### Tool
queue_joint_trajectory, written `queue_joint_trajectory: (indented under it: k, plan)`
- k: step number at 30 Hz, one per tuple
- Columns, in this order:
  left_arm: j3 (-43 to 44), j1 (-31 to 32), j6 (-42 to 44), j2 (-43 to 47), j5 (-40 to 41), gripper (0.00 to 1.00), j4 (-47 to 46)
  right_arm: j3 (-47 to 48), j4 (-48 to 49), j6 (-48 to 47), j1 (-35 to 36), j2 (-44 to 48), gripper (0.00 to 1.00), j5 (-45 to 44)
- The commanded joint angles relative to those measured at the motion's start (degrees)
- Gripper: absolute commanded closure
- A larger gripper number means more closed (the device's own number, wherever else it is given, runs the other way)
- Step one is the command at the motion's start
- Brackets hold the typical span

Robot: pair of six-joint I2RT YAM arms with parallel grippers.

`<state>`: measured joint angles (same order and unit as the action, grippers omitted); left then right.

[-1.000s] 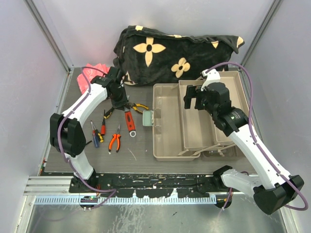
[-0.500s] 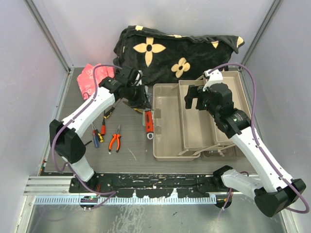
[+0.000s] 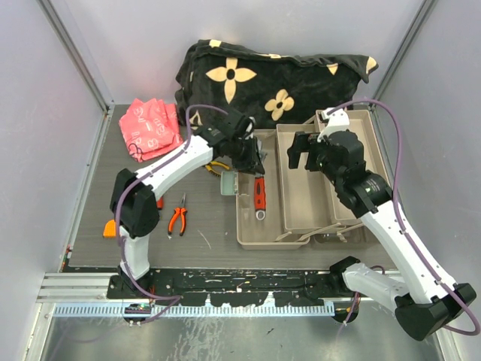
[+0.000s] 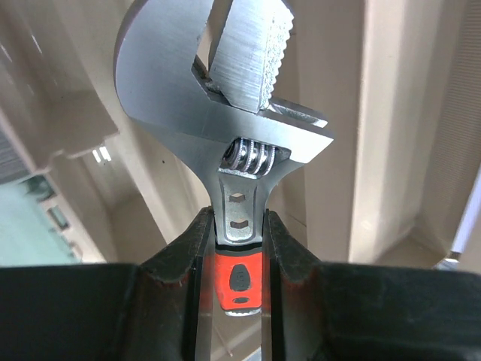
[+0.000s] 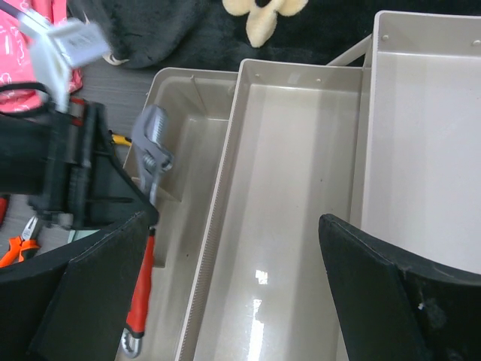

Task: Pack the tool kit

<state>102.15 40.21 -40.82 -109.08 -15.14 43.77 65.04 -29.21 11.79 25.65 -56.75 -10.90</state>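
The tool kit's beige toolbox (image 3: 244,226) lies open on the right half of the table, trays folded out. My left gripper (image 3: 250,156) is shut on the red-handled adjustable wrench (image 3: 259,193), which hangs handle-down over the box's left compartment. The left wrist view shows the fingers clamping the wrench (image 4: 225,98) just below its steel head. My right gripper (image 3: 312,154) hovers open over the middle tray (image 5: 285,188), holding nothing. In the right wrist view the wrench (image 5: 141,293) sits at the left. Orange pliers (image 3: 177,219) and an orange tape measure (image 3: 110,229) lie on the table to the left.
A black flower-patterned blanket (image 3: 270,83) is bunched at the back. A pink bag (image 3: 150,128) lies at the back left. A small clear greenish case (image 3: 229,183) sits against the box's left wall. Enclosure walls stand on both sides.
My left arm has carried the wrench from the table at the left rightwards to above the toolbox's left compartment. The right arm has hardly moved.
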Motion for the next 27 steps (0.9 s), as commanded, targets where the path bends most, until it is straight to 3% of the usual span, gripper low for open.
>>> queue_joint_trajectory:
  k: [1,24,25,27]
  plan:
    - [4.77,1.72,-2.15,-1.79,-0.79,1.0,-7.54,0.07,0.91,0.57,-0.25,1.8,0.0,-0.98]
    - [11.18,5.27,-6.82,-16.59,5.98,1.0,-7.03,-2.92,0.79,-1.89,-0.24,3.77,0.0,-4.37]
    - [11.29,5.32,-6.63,-16.84,5.99,0.99,-6.96,-3.05,0.8,-1.93,-0.19,3.77,0.0,-4.4]
    - [11.5,5.39,-6.24,-17.01,6.34,0.89,-6.53,-3.21,0.89,-1.88,-0.24,3.55,0.0,-4.4]
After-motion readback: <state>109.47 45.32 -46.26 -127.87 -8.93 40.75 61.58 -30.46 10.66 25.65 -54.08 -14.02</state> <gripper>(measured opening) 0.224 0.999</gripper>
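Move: The left hand already holds the wrench above the tool box's long left well, whose floor has its middle about 17 cm below and just 1 cm to the right. The middle tray is some 13 cm right and 2 cm ahead, its middle 10 cm below. The green latch lies 10 cm left and 2 cm ahead, about 14 cm below. From the right hand the well's middle is roughly 13 cm left, 1 cm ahead and 28 cm below. Downwards about 11 cm, quickly at first and then more gently, the left hand lowers the wrench towards the well floor while shifting some 5 cm right towards the middle tray's near side. The wrist tilts about 10 degrees, and the fingers keep their grip on the wrench just below its jaw. The empty right hand eases a couple of centimetres right and down, staying wide open. ##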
